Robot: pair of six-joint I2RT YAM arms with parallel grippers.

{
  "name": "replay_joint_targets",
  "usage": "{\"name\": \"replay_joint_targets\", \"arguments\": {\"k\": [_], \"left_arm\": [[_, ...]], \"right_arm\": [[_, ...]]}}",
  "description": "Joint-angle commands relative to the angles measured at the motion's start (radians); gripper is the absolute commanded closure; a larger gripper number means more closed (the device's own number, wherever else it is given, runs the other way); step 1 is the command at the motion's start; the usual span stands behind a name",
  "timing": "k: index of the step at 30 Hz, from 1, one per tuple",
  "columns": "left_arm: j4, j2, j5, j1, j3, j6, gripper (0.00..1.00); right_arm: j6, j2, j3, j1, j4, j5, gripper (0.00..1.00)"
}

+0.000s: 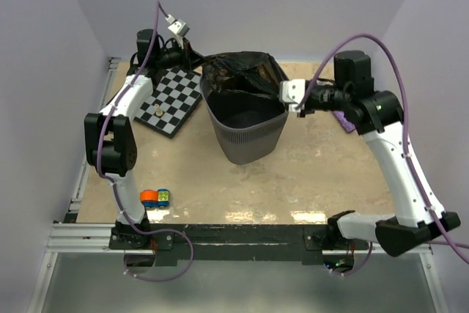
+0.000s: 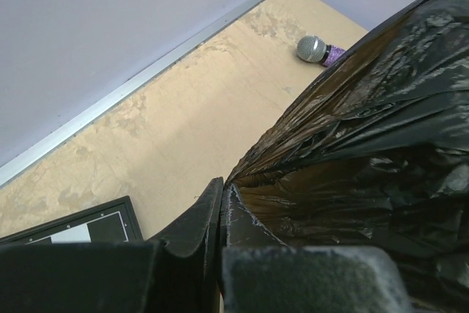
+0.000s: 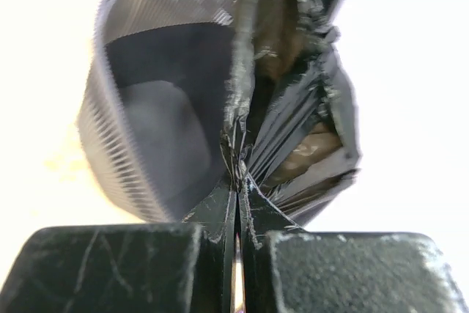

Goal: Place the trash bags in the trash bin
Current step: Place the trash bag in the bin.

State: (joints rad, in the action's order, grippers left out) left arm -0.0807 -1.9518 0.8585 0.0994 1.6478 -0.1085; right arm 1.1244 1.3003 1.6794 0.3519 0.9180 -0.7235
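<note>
The trash bin (image 1: 245, 137) is a grey mesh wastebasket standing mid-table. One glossy black trash bag (image 1: 242, 77) is spread over the back half of its rim, partly sagging inside. My left gripper (image 1: 199, 60) is at the bin's back-left corner, shut on the bag's edge. Its wrist view shows the jaws (image 2: 222, 187) pinched together on the crinkled bag (image 2: 366, 130). My right gripper (image 1: 284, 97) is at the bin's right rim, also shut on the bag. In the right wrist view its jaws (image 3: 238, 181) clamp gathered folds of the bag (image 3: 293, 122) above the bin's open inside (image 3: 154, 130).
A checkerboard plate (image 1: 170, 100) lies left of the bin, with a small object on it. An orange and blue toy (image 1: 155, 197) sits near the front left edge. A purple microphone (image 2: 315, 50) lies at the back right, near the wall.
</note>
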Motion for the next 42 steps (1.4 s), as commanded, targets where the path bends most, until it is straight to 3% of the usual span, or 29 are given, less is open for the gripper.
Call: {"name": "replay_joint_targets", "arguments": {"k": [1, 12, 22, 27, 29, 35, 39, 42], "left_arm": [[0.036, 0.071, -0.022, -0.003, 0.024, 0.087, 1.00], [0.045, 0.106, -0.049, -0.003, -0.045, 0.177, 1.00], [0.010, 0.117, -0.052, -0.001, -0.054, 0.188, 1.00], [0.070, 0.203, -0.116, -0.018, -0.042, 0.294, 0.52], [0.070, 0.272, -0.136, -0.042, -0.055, 0.335, 0.44], [0.309, 0.520, -0.026, -0.061, -0.056, 0.694, 0.36], [0.765, 0.567, 0.124, -0.049, 0.107, 1.103, 0.34], [1.068, 0.527, 0.107, 0.046, 0.205, 1.398, 0.33]], "right_arm": [[0.025, -0.082, -0.170, 0.050, -0.011, 0.038, 1.00], [0.046, -0.323, -0.550, 0.085, -0.191, 0.193, 1.00], [-0.153, -0.331, -0.483, 0.085, -0.386, 0.161, 1.00], [-0.182, -0.259, -0.367, 0.090, -0.367, 0.128, 1.00], [-0.210, -0.239, -0.330, 0.093, -0.370, 0.121, 1.00], [-0.296, -0.203, -0.293, 0.111, -0.410, 0.121, 1.00], [-0.319, -0.203, -0.288, 0.111, -0.432, 0.124, 1.00], [-0.339, -0.203, -0.285, 0.113, -0.450, 0.119, 1.00]]}}
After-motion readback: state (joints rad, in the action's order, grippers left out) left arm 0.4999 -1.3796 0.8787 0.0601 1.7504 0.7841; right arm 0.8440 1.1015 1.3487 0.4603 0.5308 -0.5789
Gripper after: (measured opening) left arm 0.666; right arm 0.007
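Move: The right hand pinches the trash bag's edge above the bin's near right side; the middle of the trash bin's mouth lies about 12 cm ahead, 10 cm to its left and 13 cm down, while the microphone lies roughly 20 cm ahead, 20 cm to its right and 37 cm below. From the left hand, which holds the bag's far left corner, the bin's mouth is some 10 cm back, 13 cm right and slightly lower; the chessboard lies about level ahead, 12 cm left and 26 cm below. With its pinch on the bag's edge kept, the right hand dips about 8 cm down and 4 cm back by the bin's near right rim, then climbs most of the way back up, easing a little forward and left, and steadies there. The left hand holds its corner almost in place until the right is rising, then opens, lets go of the bag and swings away from the bin, up about 20 cm and back some 15 cm, its wrist rolling as it leaves. ##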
